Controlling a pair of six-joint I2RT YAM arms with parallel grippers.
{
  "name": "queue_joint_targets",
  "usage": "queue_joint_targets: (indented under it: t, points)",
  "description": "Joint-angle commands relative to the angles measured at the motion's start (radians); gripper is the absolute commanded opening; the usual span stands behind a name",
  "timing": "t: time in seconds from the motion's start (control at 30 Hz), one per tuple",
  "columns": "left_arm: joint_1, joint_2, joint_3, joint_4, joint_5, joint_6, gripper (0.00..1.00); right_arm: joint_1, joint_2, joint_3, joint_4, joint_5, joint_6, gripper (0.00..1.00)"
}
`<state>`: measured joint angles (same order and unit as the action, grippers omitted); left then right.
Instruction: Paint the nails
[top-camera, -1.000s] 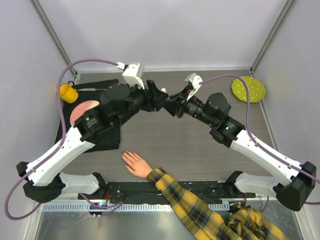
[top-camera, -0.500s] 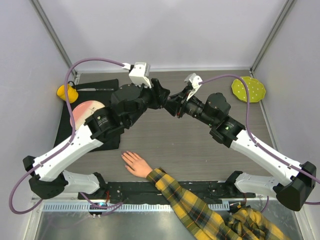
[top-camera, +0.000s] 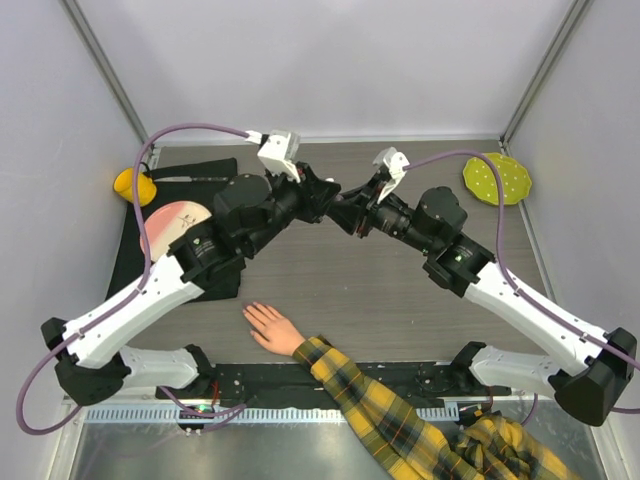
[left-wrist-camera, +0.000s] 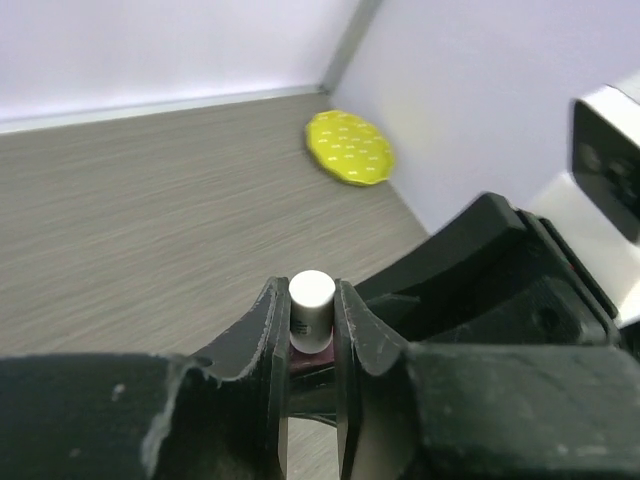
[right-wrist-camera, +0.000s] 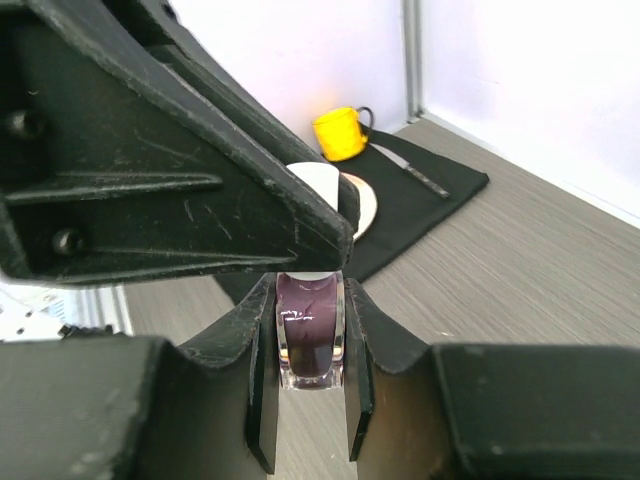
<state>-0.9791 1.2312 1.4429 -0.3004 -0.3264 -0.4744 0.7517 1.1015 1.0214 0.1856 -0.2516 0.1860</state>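
Note:
A pale hand (top-camera: 272, 328) with spread fingers and a yellow-black plaid sleeve (top-camera: 372, 402) lies palm down near the table's front edge. Its nails are too small to make out. Far behind it, above mid-table, the two grippers meet tip to tip. My right gripper (right-wrist-camera: 310, 330) is shut on a small dark purple bottle (right-wrist-camera: 310, 340). My left gripper (left-wrist-camera: 311, 300) is shut on that bottle's white cap (left-wrist-camera: 311, 298). In the top view the left gripper (top-camera: 332, 200) and right gripper (top-camera: 350, 213) hide the bottle between them.
A black mat (top-camera: 195, 172) at the back left carries a yellow mug (top-camera: 135, 186), a pink plate (top-camera: 172, 222) and a knife (right-wrist-camera: 412, 172). A yellow-green dotted disc (top-camera: 497, 179) lies at the back right corner. Walls enclose the table on three sides.
My left arm has swung right to meet the right gripper, and its jaws have closed on the bottle's cap. The right arm and the hand have stayed put.

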Motion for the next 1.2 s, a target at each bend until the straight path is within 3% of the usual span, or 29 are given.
queue_joint_targets:
  t: [0.0, 0.03, 0.13, 0.2, 0.23, 0.27, 0.37, 0.5, 0.6, 0.63, 0.67, 0.7, 0.77, 0.8, 0.87, 1.0, 1.13, 1.17]
  points:
    - [0.086, -0.085, -0.137, 0.245, 0.454, 0.010, 0.00, 0.001, -0.071, -0.003, 0.193, -0.194, 0.046, 0.01]
    - [0.112, -0.096, -0.160, 0.286, 0.735, 0.010, 0.00, 0.000, -0.074, -0.001, 0.212, -0.246, 0.062, 0.01]
    - [0.216, -0.116, -0.248, 0.469, 1.151, -0.018, 0.00, -0.009, -0.055, 0.008, 0.325, -0.495, 0.198, 0.01]
    - [0.288, -0.096, -0.276, 0.583, 1.317, -0.087, 0.00, -0.009, -0.017, 0.012, 0.492, -0.613, 0.316, 0.01]
    - [0.305, -0.081, -0.277, 0.631, 1.455, -0.117, 0.00, -0.009, -0.003, 0.008, 0.568, -0.691, 0.452, 0.01]
    - [0.321, -0.067, -0.268, 0.658, 1.496, -0.175, 0.00, -0.009, 0.012, 0.006, 0.726, -0.716, 0.533, 0.01]
    - [0.338, 0.002, -0.214, 0.660, 1.590, -0.191, 0.00, -0.009, 0.064, 0.023, 0.882, -0.779, 0.700, 0.01]
    - [0.355, 0.017, -0.176, 0.577, 1.571, -0.141, 0.00, -0.011, 0.069, 0.046, 0.797, -0.796, 0.652, 0.01]
    - [0.365, 0.013, -0.122, 0.430, 1.491, -0.051, 0.00, -0.009, 0.038, 0.069, 0.556, -0.767, 0.466, 0.01]
    - [0.367, 0.014, -0.104, 0.309, 1.454, -0.026, 0.02, -0.009, 0.028, 0.078, 0.496, -0.756, 0.423, 0.01]
    - [0.370, 0.013, -0.064, 0.264, 1.423, -0.003, 0.10, -0.011, 0.026, 0.089, 0.365, -0.730, 0.370, 0.01]
    - [0.373, 0.011, -0.049, 0.220, 1.370, 0.012, 0.36, -0.011, 0.024, 0.112, 0.294, -0.706, 0.268, 0.01]
    - [0.375, -0.015, -0.009, 0.105, 1.302, 0.063, 0.58, -0.011, 0.018, 0.131, 0.121, -0.654, 0.173, 0.01]
    - [0.376, -0.027, -0.003, 0.077, 1.205, 0.081, 0.79, -0.011, 0.017, 0.146, 0.071, -0.578, 0.097, 0.01]
    - [0.376, -0.088, -0.013, 0.055, 1.144, 0.117, 0.84, -0.011, 0.009, 0.155, -0.047, -0.468, 0.038, 0.01]
    - [0.375, -0.200, -0.055, 0.064, 1.014, 0.137, 0.95, -0.009, -0.002, 0.141, -0.109, -0.241, -0.036, 0.01]
    - [0.375, -0.245, -0.081, 0.064, 0.757, 0.106, 0.95, -0.008, -0.014, 0.118, -0.092, -0.129, -0.052, 0.01]
    - [0.375, -0.242, -0.081, 0.057, 0.706, 0.070, 0.90, -0.008, -0.012, 0.118, -0.094, -0.108, -0.057, 0.01]
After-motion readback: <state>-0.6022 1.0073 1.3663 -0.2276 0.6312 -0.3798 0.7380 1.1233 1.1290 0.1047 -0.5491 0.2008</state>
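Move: The left fingers are already shut on the white cap, right at that hand's point, with the purple polish bottle about 4 cm straight beneath. The right hand still holds the bottle between its fingertips, the cap some 4 cm above that hand's point. From the left hand, the mannequin hand lies roughly 12 cm back, 15 cm left and 38 cm down; the pink plate about 19 cm ahead, 41 cm left, 39 cm down. Keeping hold of cap and bottle, both hands swing back together about 12 cm, rising some 5 cm, the left turning clockwise while the right turns counter-clockwise, twisting the cap in the tightening sense. The left then opens wide, lets go of the cap and backs off forward and left; the right carries the bottle forward and down again, both wrists partly unwinding. ##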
